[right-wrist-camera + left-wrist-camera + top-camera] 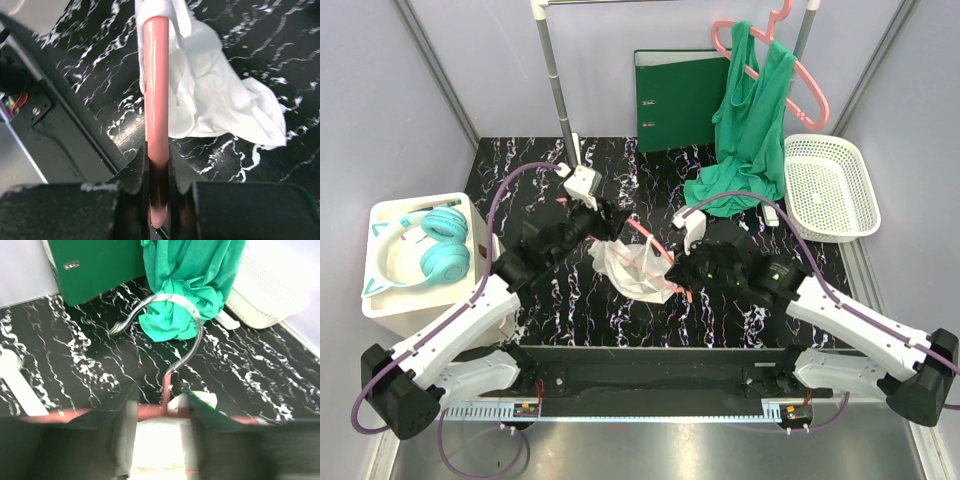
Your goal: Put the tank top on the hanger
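The white tank top [628,262] lies crumpled mid-table, with the thin light-pink hanger [650,240] threaded through it. In the right wrist view my right gripper [159,172] is shut on the hanger's pink bar [156,75], and the white cloth [215,95] bunches over the bar's far end. In the left wrist view my left gripper [161,425] stands open. Its blurred fingers sit either side of the white cloth [160,445] and the hanger's neck. The grey metal hook [192,315] curls away ahead of them. From above, the left gripper [603,228] is at the cloth's far left and the right gripper [675,268] at its right.
A salmon-pink hanger with green cloth [752,130] hangs at the back right, trailing onto the table. A green binder [680,95] leans on the back wall, a white basket [830,185] sits right, and teal headphones [430,255] rest on a white box [390,215]. A rack pole [560,100] rises back left.
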`<state>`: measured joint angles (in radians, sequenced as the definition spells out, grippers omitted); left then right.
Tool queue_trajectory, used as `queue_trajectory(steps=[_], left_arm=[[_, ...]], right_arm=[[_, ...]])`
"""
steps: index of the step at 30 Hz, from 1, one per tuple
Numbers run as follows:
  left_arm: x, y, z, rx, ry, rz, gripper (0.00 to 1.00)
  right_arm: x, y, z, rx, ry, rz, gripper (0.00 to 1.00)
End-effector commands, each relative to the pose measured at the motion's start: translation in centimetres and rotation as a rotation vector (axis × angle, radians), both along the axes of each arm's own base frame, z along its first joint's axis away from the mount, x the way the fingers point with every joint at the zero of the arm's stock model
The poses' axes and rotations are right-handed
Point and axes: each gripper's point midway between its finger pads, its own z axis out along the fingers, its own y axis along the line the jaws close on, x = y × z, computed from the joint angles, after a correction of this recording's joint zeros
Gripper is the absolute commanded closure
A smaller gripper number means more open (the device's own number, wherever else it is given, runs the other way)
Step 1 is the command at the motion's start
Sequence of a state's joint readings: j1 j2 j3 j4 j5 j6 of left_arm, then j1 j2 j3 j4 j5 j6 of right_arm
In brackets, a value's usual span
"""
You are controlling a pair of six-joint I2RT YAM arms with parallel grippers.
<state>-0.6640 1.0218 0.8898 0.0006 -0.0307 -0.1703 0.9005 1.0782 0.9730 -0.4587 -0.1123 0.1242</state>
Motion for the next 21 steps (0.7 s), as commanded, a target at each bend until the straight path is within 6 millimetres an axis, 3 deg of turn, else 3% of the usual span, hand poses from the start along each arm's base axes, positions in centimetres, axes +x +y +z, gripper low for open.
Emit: queue_trajectory(steps=[1, 2, 3, 4, 9, 13, 14, 16, 17, 19, 20, 21], left_arm=[[0.0, -0.7, 4.4, -0.104, -0.084, -0.023, 0.27], [0.1, -0.8, 4.4, -0.108, -0.078, -0.022, 0.21], [0.1, -0.9, 4.4, -0.106, -0.071, -0.022, 0.03], [-0.1, -1.2, 4.8, -0.109, -0.072, -0.045, 0.01], [0.3, 0.8, 4.5, -0.104, -0.047, 0.061, 0.01], [0.4, 4.6, 4.1, -0.098, -0.037, 0.24, 0.01], [0.1, 5.1, 3.5, -0.083, -0.018, 0.257, 0.01], [-0.6, 5.9, 3.6, -0.089, 0.001, 0.27, 0.01], [-1.1, 6.0, 3.0, -0.073, 0.023, 0.261, 0.01], [-2.1, 6.1, 2.6, -0.081, 0.037, 0.238, 0.01], [-2.4, 6.4, 2.0, -0.069, 0.054, 0.239, 0.01], [-2.6, 6.6, 1.7, -0.067, 0.061, 0.243, 0.01]], right_arm=[[2.4, -1.0, 4.0, 0.122, -0.097, -0.173, 1.0], [2.7, -1.4, 4.2, 0.123, -0.106, -0.204, 1.0], [2.9, -1.5, 4.6, 0.133, -0.109, -0.223, 1.0], [3.0, -1.8, 4.9, 0.137, -0.117, -0.236, 1.0], [4.6, -3.9, 6.4, 0.074, -0.173, -0.356, 1.0], [6.3, -4.7, 7.4, -0.006, -0.22, -0.419, 1.0], [6.9, -4.9, 8.8, -0.003, -0.25, -0.449, 1.0], [8.0, -5.0, 8.9, -0.051, -0.265, -0.486, 1.0], [8.5, -4.9, 10.7, -0.039, -0.296, -0.488, 1.0], [9.7, -4.1, 11.1, -0.06, -0.307, -0.497, 1.0], [10.4, -3.9, 12.9, -0.041, -0.333, -0.502, 1.0], [11.4, -3.2, 12.4, -0.067, -0.328, -0.5, 1.0]])
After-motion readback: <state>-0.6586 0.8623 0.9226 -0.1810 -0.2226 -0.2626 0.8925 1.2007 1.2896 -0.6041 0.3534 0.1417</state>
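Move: The left fingers, already loosening, are at the hanger's neck just below its hook, while the right hand pinches the hanger's near right end. The white tank top droops from the bar, its middle about 9 cm left of the right hand, 2 cm farther out and 10 cm lower; from the left hand it lies some 10 cm back, 4 cm right and 17 cm down. The green cloth's lower folds lie roughly 25 cm ahead of the right hand, 18 cm right and 15 cm down. The left hand opens wide and lets go of the hanger's neck, rising a little in place before drawing off leftward about 5 cm, turning slightly counter-clockwise. The right hand keeps its pinch on the hanger's end and carries hanger and tank top, first rightward and forward, then mostly forward and up, ending some 8 cm farther out, 7 cm higher and 4 cm to the right, while turning about 25 degrees clockwise and tilting its fingertips up. ##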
